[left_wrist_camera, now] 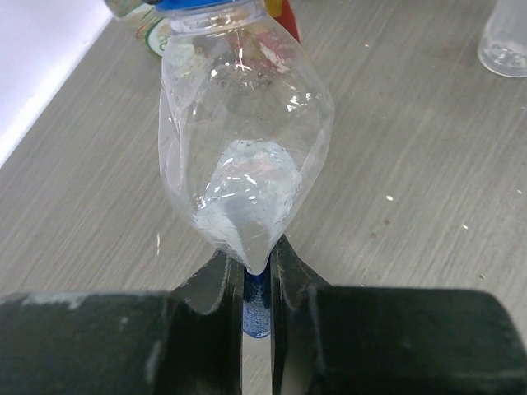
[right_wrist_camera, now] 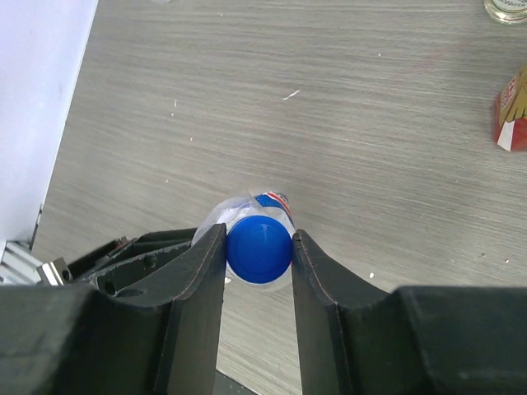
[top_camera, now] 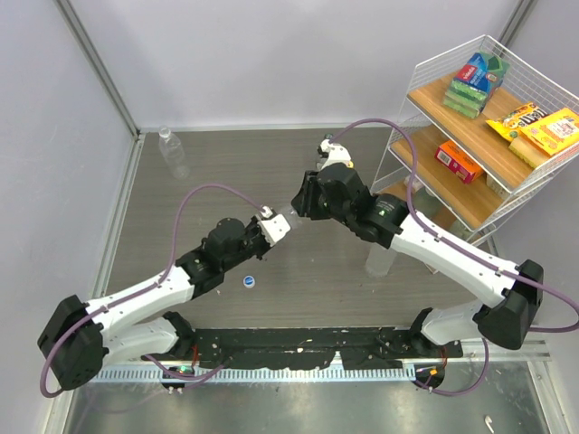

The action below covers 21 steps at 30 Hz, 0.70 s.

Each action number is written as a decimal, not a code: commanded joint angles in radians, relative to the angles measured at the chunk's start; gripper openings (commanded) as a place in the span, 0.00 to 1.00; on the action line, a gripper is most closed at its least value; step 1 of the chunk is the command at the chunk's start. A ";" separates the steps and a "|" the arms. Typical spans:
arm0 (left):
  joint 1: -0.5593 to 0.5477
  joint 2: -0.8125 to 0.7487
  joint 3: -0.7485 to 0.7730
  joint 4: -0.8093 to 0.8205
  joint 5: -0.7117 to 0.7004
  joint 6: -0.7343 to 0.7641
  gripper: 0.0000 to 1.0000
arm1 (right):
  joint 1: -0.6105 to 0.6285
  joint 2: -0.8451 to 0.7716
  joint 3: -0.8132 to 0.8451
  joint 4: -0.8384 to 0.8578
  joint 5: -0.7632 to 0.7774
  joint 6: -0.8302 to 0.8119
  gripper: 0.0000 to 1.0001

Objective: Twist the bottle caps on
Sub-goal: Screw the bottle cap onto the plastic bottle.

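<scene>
A crushed clear bottle [top_camera: 284,215] with a blue label hangs in the air between my two grippers. The left gripper [left_wrist_camera: 257,280] is shut on the bottle [left_wrist_camera: 243,148], pinching its flattened lower end. On its mouth, at the far end in the left wrist view, sits a dark blue cap [right_wrist_camera: 258,248]. The right gripper [right_wrist_camera: 258,247] is shut on that cap, one finger on each side. In the top view the left gripper [top_camera: 271,226] and the right gripper [top_camera: 303,203] meet above the middle of the table. A white cap with a blue middle [top_camera: 249,282] lies loose on the table.
A clear bottle [top_camera: 172,149] stands at the back left by the wall. Another clear bottle [top_camera: 380,258] stands beside the right arm. A white wire rack [top_camera: 425,68] with boxed snacks fills the right side. A red and gold package [right_wrist_camera: 512,111] lies on the table.
</scene>
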 commanded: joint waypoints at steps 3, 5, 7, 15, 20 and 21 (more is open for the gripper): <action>-0.038 0.014 0.040 0.348 -0.009 0.008 0.00 | 0.012 0.035 -0.005 0.043 0.024 0.090 0.23; -0.038 0.028 0.034 0.346 -0.034 0.002 0.00 | 0.013 0.022 0.001 0.038 0.032 0.084 0.30; -0.038 0.037 0.024 0.346 -0.037 -0.008 0.00 | 0.012 0.014 0.017 0.031 0.031 0.065 0.41; -0.030 0.031 0.027 0.247 -0.003 -0.018 0.00 | 0.012 -0.098 0.020 0.052 0.068 -0.155 0.84; 0.045 0.021 0.000 0.257 0.101 -0.062 0.00 | 0.013 -0.153 0.029 -0.014 -0.064 -0.312 0.87; 0.068 0.023 0.000 0.253 0.145 -0.071 0.00 | 0.012 -0.155 0.035 -0.044 -0.077 -0.326 0.87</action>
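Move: The blue cap is between the right fingertips, already on the mouth of the plastic bottle; from the left hand, pinching that bottle lower down, it sits roughly 9 cm above, 3 cm ahead and 4 cm to the right. From the right hand, the juice bottle stands about 8 cm ahead and 8 to the right, the green-capped bottle some 17 ahead and 4 right, the clear bottle 9 back and 17 right, all about 17 lower. Finish the small twist on the cap, easing both hands about 1 cm forward, then spread the right fingers wide to let go of the blue cap and draw them off, up about 3.5 cm and some 2 cm back and to the right, fingertips tipping up about 10 degrees. Keep the left pinch on the bottle, letting that hand go up about 2.5 cm and a little to the right. ##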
